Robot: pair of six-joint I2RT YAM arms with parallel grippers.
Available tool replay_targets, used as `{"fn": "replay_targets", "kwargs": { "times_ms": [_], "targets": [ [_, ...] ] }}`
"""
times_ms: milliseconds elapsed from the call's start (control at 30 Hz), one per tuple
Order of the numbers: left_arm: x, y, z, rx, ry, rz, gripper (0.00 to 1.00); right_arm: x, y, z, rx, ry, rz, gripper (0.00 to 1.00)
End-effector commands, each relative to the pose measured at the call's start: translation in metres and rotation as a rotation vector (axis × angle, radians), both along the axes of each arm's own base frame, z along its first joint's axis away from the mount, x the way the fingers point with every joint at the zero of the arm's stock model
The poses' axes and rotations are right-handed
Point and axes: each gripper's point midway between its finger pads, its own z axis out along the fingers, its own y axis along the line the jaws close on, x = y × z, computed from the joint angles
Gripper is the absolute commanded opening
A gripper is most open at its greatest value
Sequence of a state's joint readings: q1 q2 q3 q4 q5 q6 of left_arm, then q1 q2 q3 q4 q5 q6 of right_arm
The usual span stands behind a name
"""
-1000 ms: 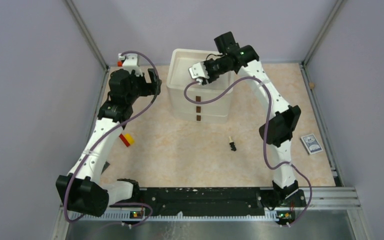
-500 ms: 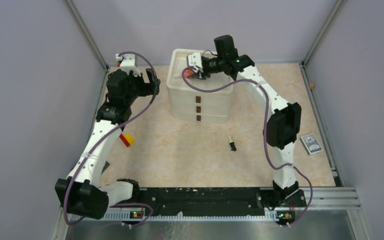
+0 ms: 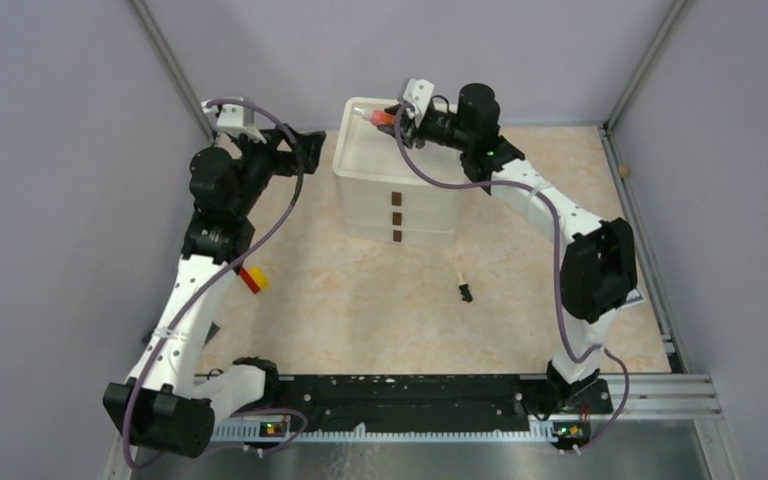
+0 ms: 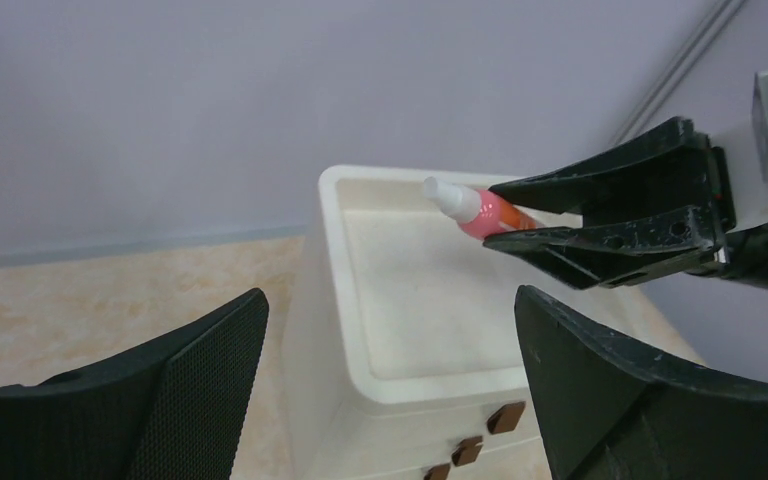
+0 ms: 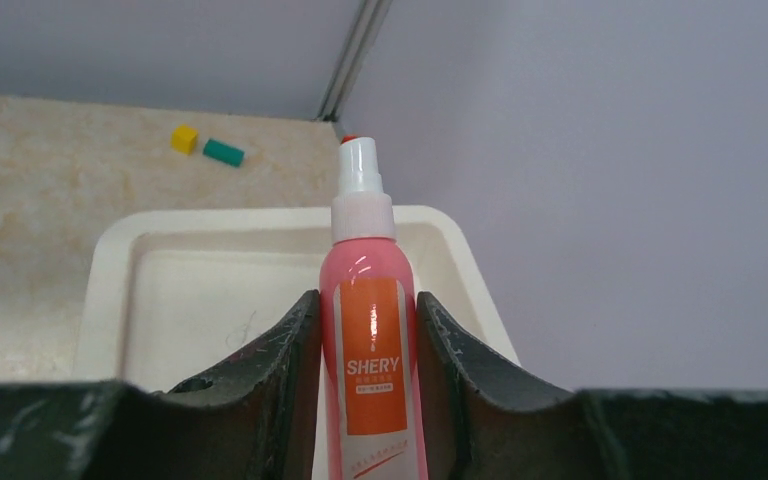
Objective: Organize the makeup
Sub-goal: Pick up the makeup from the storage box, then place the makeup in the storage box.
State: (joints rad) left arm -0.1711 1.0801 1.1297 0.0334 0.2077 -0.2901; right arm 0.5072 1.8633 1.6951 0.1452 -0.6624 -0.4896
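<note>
A pink spray bottle (image 5: 370,320) with a white cap and an orange label lies level, clamped between the fingers of my right gripper (image 5: 365,300). From above, the bottle (image 3: 380,118) hangs over the back rim of the white drawer box (image 3: 400,200), cap pointing left. In the left wrist view the bottle (image 4: 480,210) sticks out of the right gripper's black fingers (image 4: 610,215) above the box's top tray (image 4: 430,300). My left gripper (image 3: 305,148) stands open and empty just left of the box, its wide fingers (image 4: 175,400) framing the box's front corner.
The box has three drawers with brown handles (image 3: 397,218). A small dark item (image 3: 465,291) lies on the table in front of it. A red-and-yellow block (image 3: 253,279) sits by the left arm, a blue card pack (image 3: 632,295) by the right. Yellow (image 5: 184,138) and green (image 5: 223,152) blocks lie to the left of the box.
My right gripper has swung with the bottle from over the tray's front toward its back rim, turning the cap leftward. The left gripper has risen.
</note>
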Motion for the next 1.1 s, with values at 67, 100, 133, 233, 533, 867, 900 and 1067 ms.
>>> {"fn": "replay_targets", "kwargs": {
  "times_ms": [67,100,133,233,533,867,900,1067],
  "targets": [
    [0.000,-0.037,0.050,-0.205,-0.140,-0.220,0.97,-0.032,-0.031,0.100,0.317,-0.125,-0.070,0.00],
    [0.001,-0.043,0.057,-0.232,-0.153,-0.256,0.97,-0.038,-0.034,0.103,0.352,-0.114,-0.064,0.00],
    [0.002,-0.049,0.058,-0.260,-0.150,-0.295,0.97,-0.043,-0.036,0.105,0.378,-0.108,-0.059,0.00],
    [0.004,-0.068,0.063,-0.334,-0.130,-0.402,0.97,-0.057,-0.038,0.107,0.410,-0.089,-0.027,0.00],
    [0.008,-0.140,0.057,-0.305,-0.095,-0.544,0.96,-0.065,-0.044,0.104,0.464,-0.054,-0.031,0.00],
    [0.019,-0.162,0.048,-0.322,-0.043,-0.574,0.72,-0.085,-0.047,0.105,0.473,-0.093,0.025,0.00],
    [0.020,-0.162,0.047,-0.322,-0.040,-0.575,0.71,-0.087,-0.047,0.105,0.476,-0.097,0.027,0.00],
    [0.021,-0.167,0.040,-0.320,-0.017,-0.585,0.67,-0.092,-0.049,0.108,0.489,-0.111,0.038,0.00]
  ]
}}
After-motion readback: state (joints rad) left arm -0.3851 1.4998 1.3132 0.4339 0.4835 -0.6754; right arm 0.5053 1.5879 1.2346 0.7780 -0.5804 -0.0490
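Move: The pink spray bottle, already clear of the storage box's top tray in the right fingers, lies from the left hand about 12 cm ahead, 15 cm to the right and 6 cm lower, its cap end towards that hand. The open left gripper is thus some 12 cm back, 15 cm left and 6 cm above the right hand. The tray's middle lies roughly 3 cm back, 3 cm right and 10 cm below the right hand. The bottle is offered cap first to the left gripper: the right hand keeps its grip and draws it back, up and somewhat right, about 10 cm in all, tilting the fingertips up. The left hand sweeps some 16 cm right with a little forward, turning clockwise about 30 degrees and rolling its left side down, then starts closing around the bottle's cap end, still well short of shut. ##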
